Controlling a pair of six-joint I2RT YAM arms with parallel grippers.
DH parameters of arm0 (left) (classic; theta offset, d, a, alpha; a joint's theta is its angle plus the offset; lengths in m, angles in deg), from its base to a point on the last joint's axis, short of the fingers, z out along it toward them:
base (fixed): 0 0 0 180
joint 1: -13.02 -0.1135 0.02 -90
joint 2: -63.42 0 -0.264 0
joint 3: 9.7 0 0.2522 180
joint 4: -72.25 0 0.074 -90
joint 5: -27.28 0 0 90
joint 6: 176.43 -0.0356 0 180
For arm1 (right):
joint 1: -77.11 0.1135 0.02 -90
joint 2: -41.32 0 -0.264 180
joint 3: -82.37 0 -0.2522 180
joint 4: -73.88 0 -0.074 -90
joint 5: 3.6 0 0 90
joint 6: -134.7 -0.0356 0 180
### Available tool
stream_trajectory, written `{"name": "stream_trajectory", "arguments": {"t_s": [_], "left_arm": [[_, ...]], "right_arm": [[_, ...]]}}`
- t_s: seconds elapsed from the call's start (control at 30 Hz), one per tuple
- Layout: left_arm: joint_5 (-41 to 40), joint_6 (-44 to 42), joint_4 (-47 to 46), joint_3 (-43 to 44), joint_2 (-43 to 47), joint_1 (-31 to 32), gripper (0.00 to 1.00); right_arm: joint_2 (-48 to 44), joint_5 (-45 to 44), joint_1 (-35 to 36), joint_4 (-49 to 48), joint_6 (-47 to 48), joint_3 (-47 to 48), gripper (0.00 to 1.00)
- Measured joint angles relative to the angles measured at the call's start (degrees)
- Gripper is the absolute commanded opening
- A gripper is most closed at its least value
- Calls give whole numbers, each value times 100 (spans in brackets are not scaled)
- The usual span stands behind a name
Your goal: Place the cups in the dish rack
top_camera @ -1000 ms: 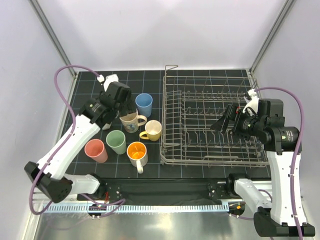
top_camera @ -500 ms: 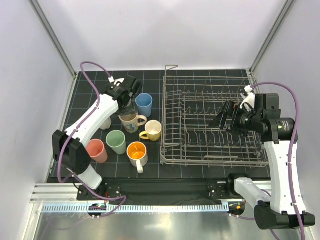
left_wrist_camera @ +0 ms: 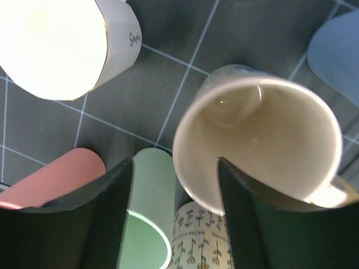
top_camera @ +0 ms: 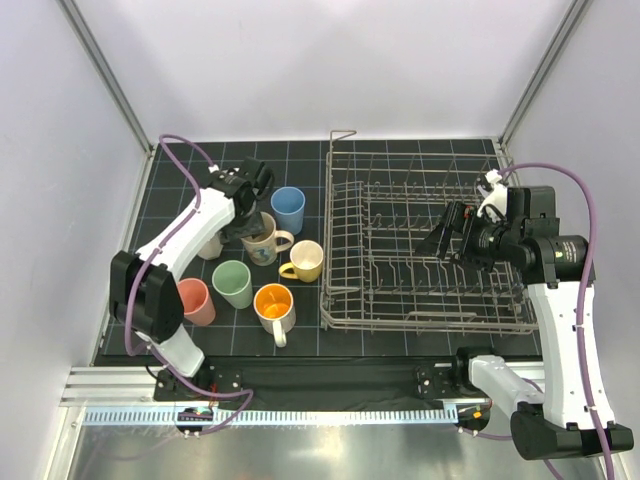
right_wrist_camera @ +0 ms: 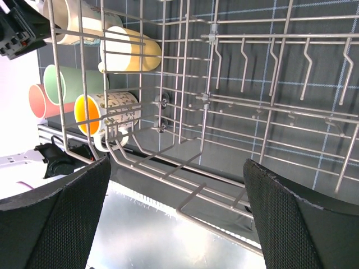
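Several cups stand on the black mat left of the dish rack (top_camera: 425, 240): blue cup (top_camera: 288, 208), cream mug (top_camera: 264, 243), yellow mug (top_camera: 303, 260), green cup (top_camera: 233, 283), pink cup (top_camera: 192, 301), orange-inside mug (top_camera: 274, 303) and a white cup (top_camera: 210, 246) partly behind the arm. My left gripper (top_camera: 250, 207) hangs over the cream mug (left_wrist_camera: 258, 140). It (left_wrist_camera: 174, 165) is open and straddles the mug's wall, with one finger (left_wrist_camera: 235, 213) inside and the other finger (left_wrist_camera: 106, 218) outside, a gap away. My right gripper (top_camera: 450, 232) is open above the rack (right_wrist_camera: 224, 101), holding nothing.
The green cup (left_wrist_camera: 148, 224), pink cup (left_wrist_camera: 61, 176), white cup (left_wrist_camera: 56, 45) and blue cup (left_wrist_camera: 339, 56) crowd close round the cream mug. Upright tines fill the rack's floor. Frame posts rise at the back corners, with walls on both sides.
The left arm swung round while its gripper stayed over the cream mug, and its jaws narrowed about the mug's wall. The right gripper shifted slightly above the rack and stayed open.
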Motion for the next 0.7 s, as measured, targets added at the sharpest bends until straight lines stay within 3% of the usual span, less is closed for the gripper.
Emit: {"name": "stream_trajectory", "arguments": {"t_s": [0.17,0.47,0.57,0.6,0.7], "left_arm": [[72,-90,-181,-72,-144,-153,52],[96,-177,-533,-127,-378,-201,26],[70,-214,-568,-175,-420,-221,12],[68,-232,-564,-188,-420,-234,3],[225,-223,-684,-188,-345,-245,0]], "right_arm": [[42,-26,0,-17,-37,44,100],[57,-125,0,-15,-109,55,100],[55,-122,4,-13,-109,55,100],[46,-122,4,-13,-109,55,100],[31,-122,4,2,-105,59,100]]}}
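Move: The beige mug stands just ahead of the open left hand and to its right: its middle is about 4 cm forward, 4 cm right and some 6 cm lower. The green cup lies roughly 7 cm back and 5 cm left, the white mug 5 cm ahead and 11 cm left, the blue cup about 12 cm forward and 11 cm right. From the right hand the beige mug is roughly 44 cm left, 11 cm ahead and 18 cm below. The left hand's fingers come to straddle and pinch the beige mug's rim on its near left side, one finger inside the cup and one outside. To get there the hand sinks and eases forward, some 3 cm down and 2 cm ahead, its tilt barely changing, while the fingers close steadily from a little over half open to almost shut. ##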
